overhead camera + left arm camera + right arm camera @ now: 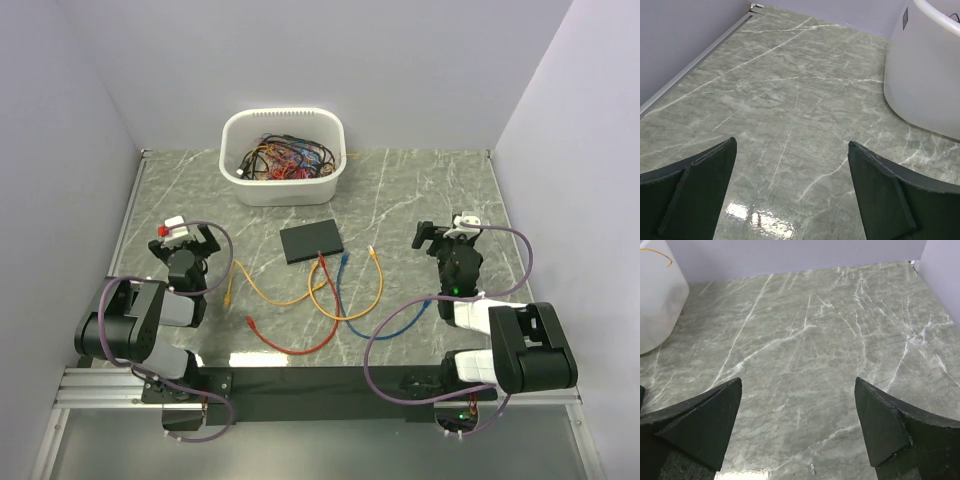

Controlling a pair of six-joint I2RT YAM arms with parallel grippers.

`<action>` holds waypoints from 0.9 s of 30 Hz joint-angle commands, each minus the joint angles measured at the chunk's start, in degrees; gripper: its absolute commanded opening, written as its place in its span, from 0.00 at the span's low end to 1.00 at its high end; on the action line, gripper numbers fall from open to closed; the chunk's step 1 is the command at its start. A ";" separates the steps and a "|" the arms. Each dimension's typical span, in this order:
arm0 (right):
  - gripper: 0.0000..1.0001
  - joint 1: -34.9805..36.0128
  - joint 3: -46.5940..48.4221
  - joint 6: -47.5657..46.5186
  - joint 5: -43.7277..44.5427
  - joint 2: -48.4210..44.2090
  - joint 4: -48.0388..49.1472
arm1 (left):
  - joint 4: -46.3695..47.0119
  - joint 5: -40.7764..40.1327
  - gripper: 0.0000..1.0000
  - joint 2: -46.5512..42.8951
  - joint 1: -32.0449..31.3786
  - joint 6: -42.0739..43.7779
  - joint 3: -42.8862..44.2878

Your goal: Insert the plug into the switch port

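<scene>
The flat black switch box [311,241] lies mid-table; its ports are too small to make out. Loose cables sprawl in front of it: a red one [300,345], a blue one [350,310], an orange one [372,290] and a yellow one [265,290]. The red plug [320,262], blue plug [344,262] and orange plug [372,252] rest near the box's near edge. My left gripper [183,240] [791,142] is open over bare table at the left, far from them. Off to the right, my right gripper [447,235] [798,381] stands open too, holding nothing.
A white oval tub [283,155] [925,75] [655,300] full of tangled cables stands at the back centre. Purple walls close the table on three sides. The marble tabletop [420,190] lies under both grippers.
</scene>
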 commanded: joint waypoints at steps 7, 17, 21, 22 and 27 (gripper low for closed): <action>1.00 -0.61 -0.01 0.16 -0.29 -0.01 1.81 | 2.72 0.59 0.99 -0.92 0.27 -0.28 1.06; 1.00 0.27 13.18 1.46 -0.64 -7.81 -26.60 | 2.72 0.59 0.99 -0.92 0.27 -0.37 1.06; 1.00 0.54 30.29 8.86 -8.78 -11.78 -51.69 | 2.63 0.67 0.99 -0.92 0.18 -0.37 1.06; 1.00 0.54 33.79 9.30 -12.64 -12.75 -55.98 | 2.72 0.67 0.99 -0.92 0.27 -0.37 1.06; 1.00 -0.77 29.80 32.74 -18.53 -18.38 -57.00 | 2.63 0.67 0.99 -0.84 0.27 -0.28 1.06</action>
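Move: Ahead and to the left of the open, empty right hand, the black switch lies about 29 cm left, 5 cm farther out and 13 cm below. The nearest upright yellow plug is some 15 cm left of that hand and 3 cm farther out, the far blue plug about 21 cm left and 1 cm out, both on the table. From the idle left hand the switch lies roughly 28 cm right, 6 cm ahead and 10 cm lower. Rising steeply from its low rest after a still start, the right hand climbs about 18 cm and swings some 5 cm left, reaching briefly forward about 3 cm before drawing back by nearly as much. After a slight nose-down dip, the wrist rolls its left side up about 15 degrees and turns counter-clockwise, fingers staying wide open, touching nothing. ##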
